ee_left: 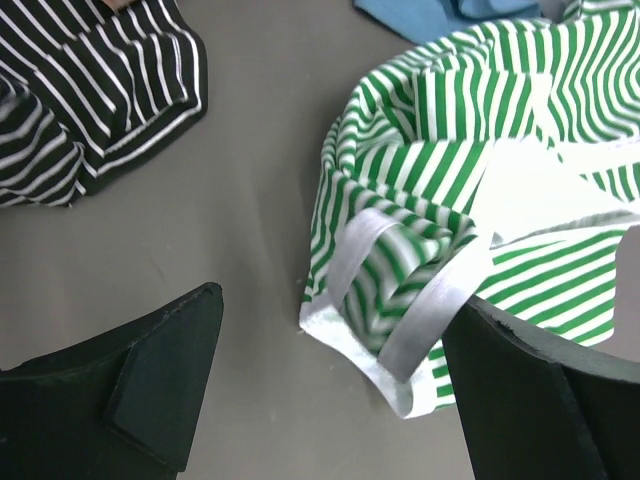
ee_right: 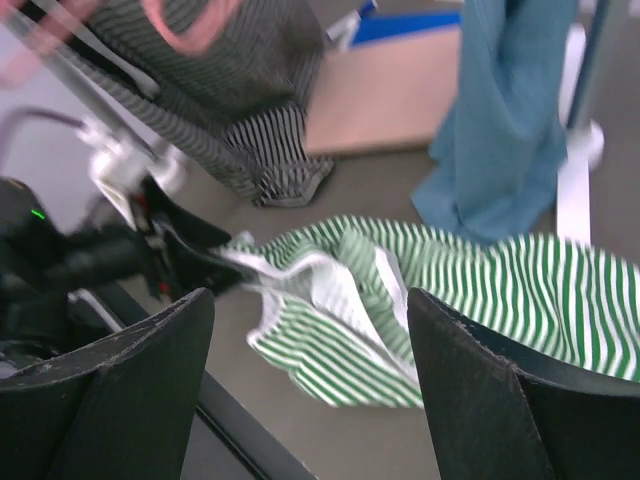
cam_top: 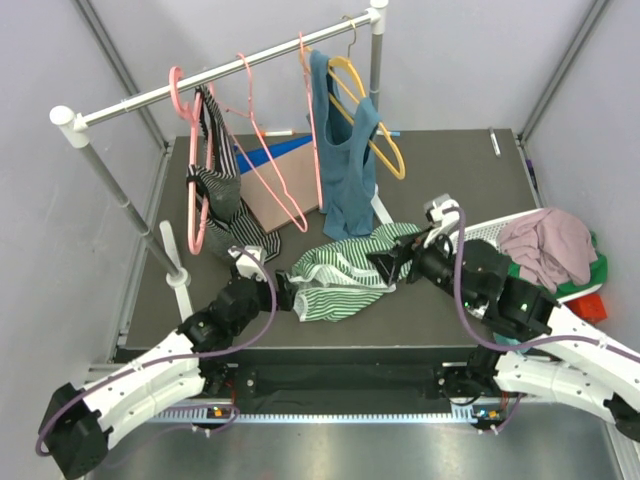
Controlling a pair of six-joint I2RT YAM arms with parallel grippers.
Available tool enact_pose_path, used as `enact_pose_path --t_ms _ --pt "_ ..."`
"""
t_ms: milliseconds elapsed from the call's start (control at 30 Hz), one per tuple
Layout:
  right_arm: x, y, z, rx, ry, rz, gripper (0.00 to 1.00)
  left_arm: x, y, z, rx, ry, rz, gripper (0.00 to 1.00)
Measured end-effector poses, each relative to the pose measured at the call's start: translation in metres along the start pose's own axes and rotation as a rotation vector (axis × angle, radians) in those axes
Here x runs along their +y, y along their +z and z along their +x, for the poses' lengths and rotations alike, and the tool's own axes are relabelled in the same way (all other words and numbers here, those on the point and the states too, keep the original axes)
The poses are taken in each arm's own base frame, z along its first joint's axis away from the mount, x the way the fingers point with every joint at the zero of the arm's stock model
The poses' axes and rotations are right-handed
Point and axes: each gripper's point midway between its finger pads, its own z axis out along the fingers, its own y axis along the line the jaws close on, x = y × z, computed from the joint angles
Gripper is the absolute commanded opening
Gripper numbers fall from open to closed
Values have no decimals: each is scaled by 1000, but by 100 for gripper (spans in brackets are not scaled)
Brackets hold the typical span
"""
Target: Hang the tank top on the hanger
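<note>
The green-and-white striped tank top (cam_top: pixel 345 270) lies crumpled on the dark table, between my two grippers. My left gripper (cam_top: pixel 285 290) is at its left end and stands open. In the left wrist view the top's white-trimmed edge (ee_left: pixel 420 310) lies loose between the fingers of my left gripper (ee_left: pixel 340 300), close to the right finger. My right gripper (cam_top: pixel 392 262) is well above the top's right end, also open. In the right wrist view the tank top (ee_right: pixel 400 300) lies on the table beyond my right gripper (ee_right: pixel 310 295). An empty thin pink hanger (cam_top: pixel 247 95) hangs on the rail.
A clothes rail (cam_top: pixel 220 80) crosses the back. On it hang a black-and-white striped garment (cam_top: pixel 225 195) on a thicker pink hanger, a teal tank top (cam_top: pixel 345 160) and a yellow hanger (cam_top: pixel 385 150). A brown board (cam_top: pixel 275 195) lies behind. A white basket (cam_top: pixel 480 232) of clothes stands at the right.
</note>
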Motion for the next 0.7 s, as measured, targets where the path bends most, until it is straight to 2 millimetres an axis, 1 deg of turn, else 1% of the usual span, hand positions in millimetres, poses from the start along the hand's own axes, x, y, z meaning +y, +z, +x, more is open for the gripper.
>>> enact_pose_path --t_ms 100,167,267,300,400,433,467,500,533,700 --pt "20 1 -38 -49 -23 -49 77 0 -1 4 4 5 12 92" --pt "31 7 -66 -87 -35 -58 77 -1 -2 2 -5 3 21 91" --pt "44 24 -99 -131 -51 -49 77 -2 -3 0 -14 3 26 91" --pt "47 30 -106 -140 -56 -45 76 -2 -3 0 -14 3 26 91" --pt "58 57 -123 -155 -80 -32 76 -2 -3 0 -14 3 26 91" --pt "61 64 -126 -155 -87 -30 76 -2 -3 0 -16 3 26 91" --pt "64 73 -135 -170 -97 -22 76 -2 -3 -1 -19 2 28 91" --pt "65 80 -131 -158 -102 -19 76 -3 -4 -2 -23 0 29 91" --pt "65 88 -131 -153 -113 -5 75 -3 -4 -3 -27 -1 31 91" --pt "67 122 -140 -166 -144 57 73 -4 -7 -8 -46 -7 40 91"
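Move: The empty pink hanger next to the blue top hangs about 20 cm ahead of the right hand, 11 cm to its left and 17 cm higher. The blue top is roughly 18 cm ahead, 5 cm left and 6 cm up; the other empty pink hanger is 14 cm ahead, 18 cm left and 15 cm up. The tank top lies 8 cm ahead, 7 cm left and 17 cm below. From the left hand, that first hanger is some 16 cm ahead, 9 cm right and 35 cm up. Fingers open, the right hand rises some 13 cm, then swings left and forward towards the nearer empty pink hanger. ##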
